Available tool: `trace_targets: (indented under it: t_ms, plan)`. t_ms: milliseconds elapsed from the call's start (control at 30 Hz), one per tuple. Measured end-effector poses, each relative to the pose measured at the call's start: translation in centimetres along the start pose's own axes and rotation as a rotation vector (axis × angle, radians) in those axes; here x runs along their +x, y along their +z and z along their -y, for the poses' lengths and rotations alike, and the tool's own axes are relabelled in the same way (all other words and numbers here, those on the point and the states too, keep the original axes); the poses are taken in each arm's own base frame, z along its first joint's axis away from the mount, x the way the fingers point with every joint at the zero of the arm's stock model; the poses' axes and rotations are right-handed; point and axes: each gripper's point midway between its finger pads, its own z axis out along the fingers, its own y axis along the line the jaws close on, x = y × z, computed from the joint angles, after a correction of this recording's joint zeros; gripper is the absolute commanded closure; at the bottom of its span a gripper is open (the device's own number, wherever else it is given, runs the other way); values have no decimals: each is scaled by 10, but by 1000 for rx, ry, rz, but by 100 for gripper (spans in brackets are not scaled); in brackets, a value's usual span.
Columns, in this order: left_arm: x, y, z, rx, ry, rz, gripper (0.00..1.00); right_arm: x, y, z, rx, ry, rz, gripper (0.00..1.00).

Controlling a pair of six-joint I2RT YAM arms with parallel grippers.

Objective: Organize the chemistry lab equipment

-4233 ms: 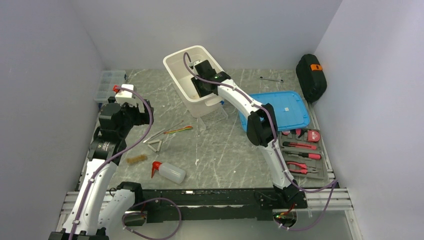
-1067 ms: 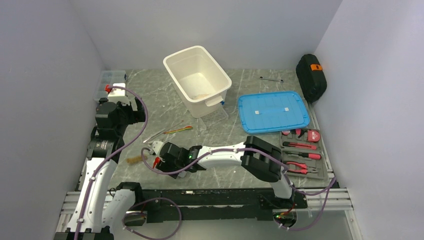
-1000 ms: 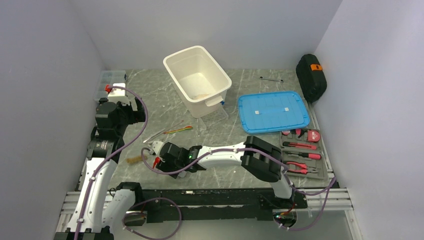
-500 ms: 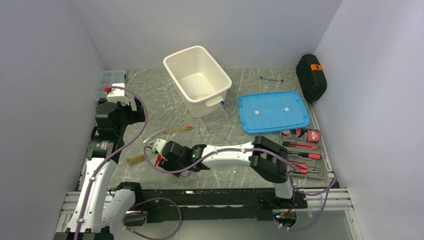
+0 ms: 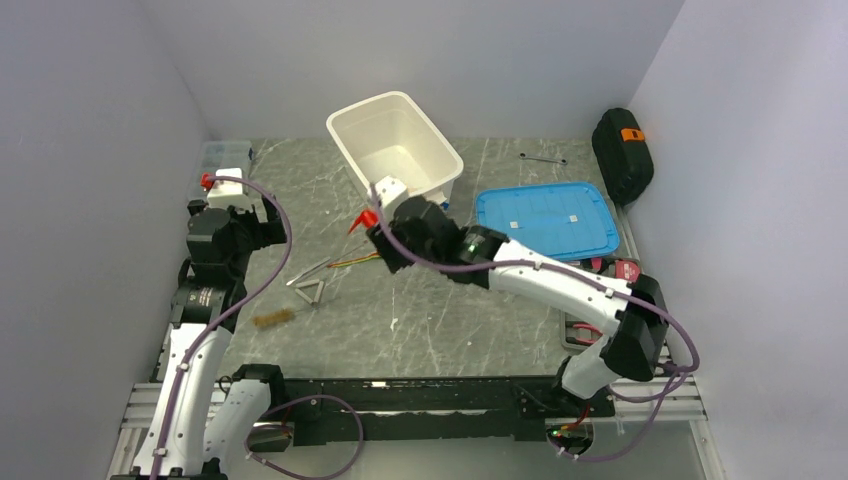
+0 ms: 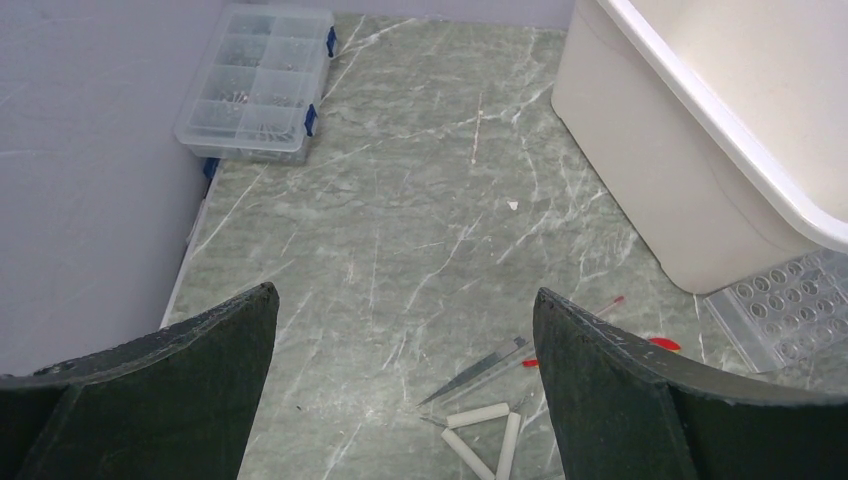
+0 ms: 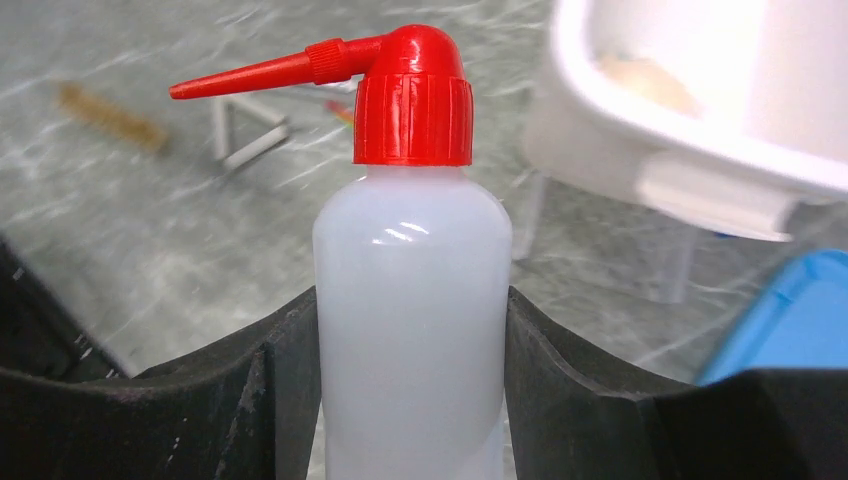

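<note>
My right gripper (image 7: pixel 410 300) is shut on the translucent squeeze bottle (image 7: pixel 410 260), which stands upright with its red nozzle (image 7: pixel 260 68) pointing left. Seen from above, the right gripper (image 5: pixel 388 238) hangs just in front of the white bin (image 5: pixel 345 135), the red nozzle (image 5: pixel 360 222) sticking out to the left. On the table lie the metal triangle (image 5: pixel 312 292), the wire brush (image 5: pixel 272 319) and the tongs (image 5: pixel 320 268). The clear tube rack (image 6: pixel 775 310) sits by the bin's base. My left gripper (image 6: pixel 405 292) is open and empty, raised at the left (image 5: pixel 235 215) above the triangle (image 6: pixel 490 430).
A blue lid (image 5: pixel 545 222) lies right of the bin. A tool tray with red-handled pliers (image 5: pixel 600 335) sits at the right edge, a black case (image 5: pixel 622 155) at the back right. The clear organizer box (image 6: pixel 255 85) stands in the back left corner.
My right arm has lifted the squeeze bottle off the near-left table and swung it back and right, up to the bin's front. The left arm has barely moved.
</note>
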Motion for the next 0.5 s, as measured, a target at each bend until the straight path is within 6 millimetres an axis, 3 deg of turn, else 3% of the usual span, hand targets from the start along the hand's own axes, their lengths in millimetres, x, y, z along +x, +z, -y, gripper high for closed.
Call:
trace_targets:
  t_ms: [100, 300, 400, 500]
  plan:
    - [1, 0, 0, 1, 0, -2, 1, -19, -2, 39, 86, 46, 11, 59]
    - [4, 1, 1, 5, 2, -9, 1, -79, 11, 85, 174, 110, 86, 60]
    - [5, 1, 3, 10, 4, -11, 1, -101, 30, 111, 213, 137, 104, 60]
    - [5, 1, 4, 13, 5, -10, 1, -106, 53, 133, 244, 148, 87, 61]
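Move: Ahead of the right hand, which already grips the wash bottle clear of the table, the open white tub lies about 27 cm off, some 3 cm to the right, its middle roughly 13 cm lower. The colored spoon lies about 12 cm ahead and 6 cm left of that hand, 22 cm down; the clear tube rack about 20 cm ahead and 9 cm right, 21 cm down. From the left hand the tub is about 21 cm ahead, 25 cm right, 19 cm lower. Carrying the wash bottle still pinched between its pads, the right hand sweeps fast forward, some 16 cm, towards the tub, rising about 7 cm on the way before it levels off and just starts to sink. The wrist swings about 15 degrees clockwise, and the hand arrives high by the tub's near end with its grip unchanged. ##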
